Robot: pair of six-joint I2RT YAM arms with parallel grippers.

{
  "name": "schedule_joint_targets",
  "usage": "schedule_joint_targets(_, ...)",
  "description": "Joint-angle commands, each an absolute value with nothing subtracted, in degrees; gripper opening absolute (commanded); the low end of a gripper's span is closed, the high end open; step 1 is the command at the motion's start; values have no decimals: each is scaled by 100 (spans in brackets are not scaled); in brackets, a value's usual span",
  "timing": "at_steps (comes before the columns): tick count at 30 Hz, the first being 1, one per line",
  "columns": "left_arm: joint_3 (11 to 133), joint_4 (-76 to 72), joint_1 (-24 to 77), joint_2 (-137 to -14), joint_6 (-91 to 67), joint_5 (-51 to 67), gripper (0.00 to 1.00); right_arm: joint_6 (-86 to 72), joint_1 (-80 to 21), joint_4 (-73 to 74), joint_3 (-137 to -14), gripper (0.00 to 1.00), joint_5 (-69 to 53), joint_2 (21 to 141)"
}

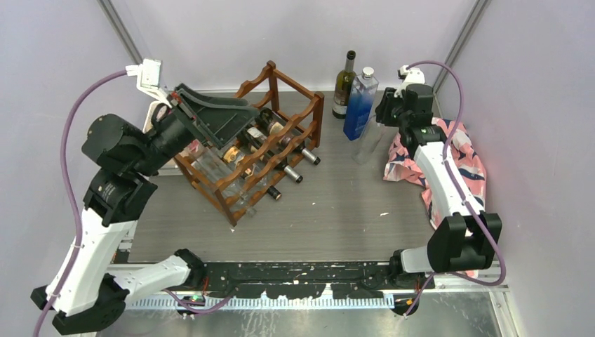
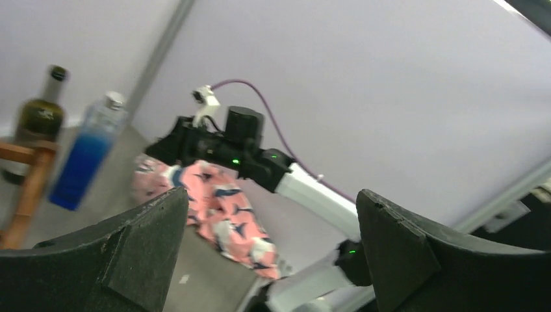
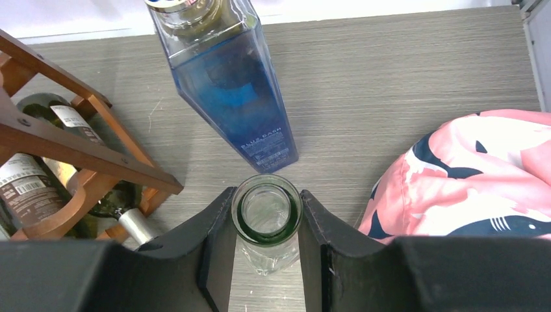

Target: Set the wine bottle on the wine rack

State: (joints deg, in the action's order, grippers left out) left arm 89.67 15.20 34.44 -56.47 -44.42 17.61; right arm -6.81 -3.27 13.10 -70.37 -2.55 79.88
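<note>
A clear glass wine bottle point(image 3: 267, 211) is held tilted to the right of the wine rack point(image 1: 270, 140). My right gripper point(image 3: 267, 242) is shut on its neck, one black finger point(image 3: 217, 240) pressed against each side of the open mouth. From above, the bottle point(image 1: 367, 146) is just below the right gripper point(image 1: 379, 126). The dark reddish-brown rack point(image 3: 78, 149) holds several bottles lying on its wavy rails. My left gripper point(image 1: 242, 118) hovers over the rack's left side, wide open, with nothing between its fingers point(image 2: 149, 247).
A blue square bottle point(image 1: 360, 105) stands right behind the gripped bottle, with a dark green bottle point(image 1: 344, 83) at the back wall. A pink patterned cloth point(image 1: 463, 158) lies under the right arm. Grey walls close in both sides.
</note>
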Motion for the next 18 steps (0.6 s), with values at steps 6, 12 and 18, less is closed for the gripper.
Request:
schedule_joint_targets(6,9897,1891,5136,-6283,-5225,335,100,-890,-421,1276,-7163,14,-235,7148)
schedule_joint_targets(12,10362,2222,5624,-6565,-5100,-321,100,-992,-508,1381,-6968,14,-341,6774)
schedule_joint_targets(18,10572,2375,5753,-6694,-4983,-482,100,-1146,-515,1461,-6702,13,-599,6461)
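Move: My right hand already holds the clear bottle by its neck. The rack's middle lies about 40 cm to its left, level with it and 12 cm lower. The blue bottle stands some 10 cm ahead and 3 cm left, and the green wine bottle about 18 cm ahead and 9 cm left. From my raised left hand, the clear bottle is some 25 cm ahead, 43 cm right and 41 cm below; the rack is about 21 cm straight ahead, 45 cm below. Keeping my pinch on the clear bottle's neck, I draw it back about 5 cm and lift it some 3 cm, away from the blue bottle. High up, my empty left hand swings about 7 cm right and slightly back, towards the clear bottle's side, its fingers dipping a little and staying wide open, then comes to a stop. ##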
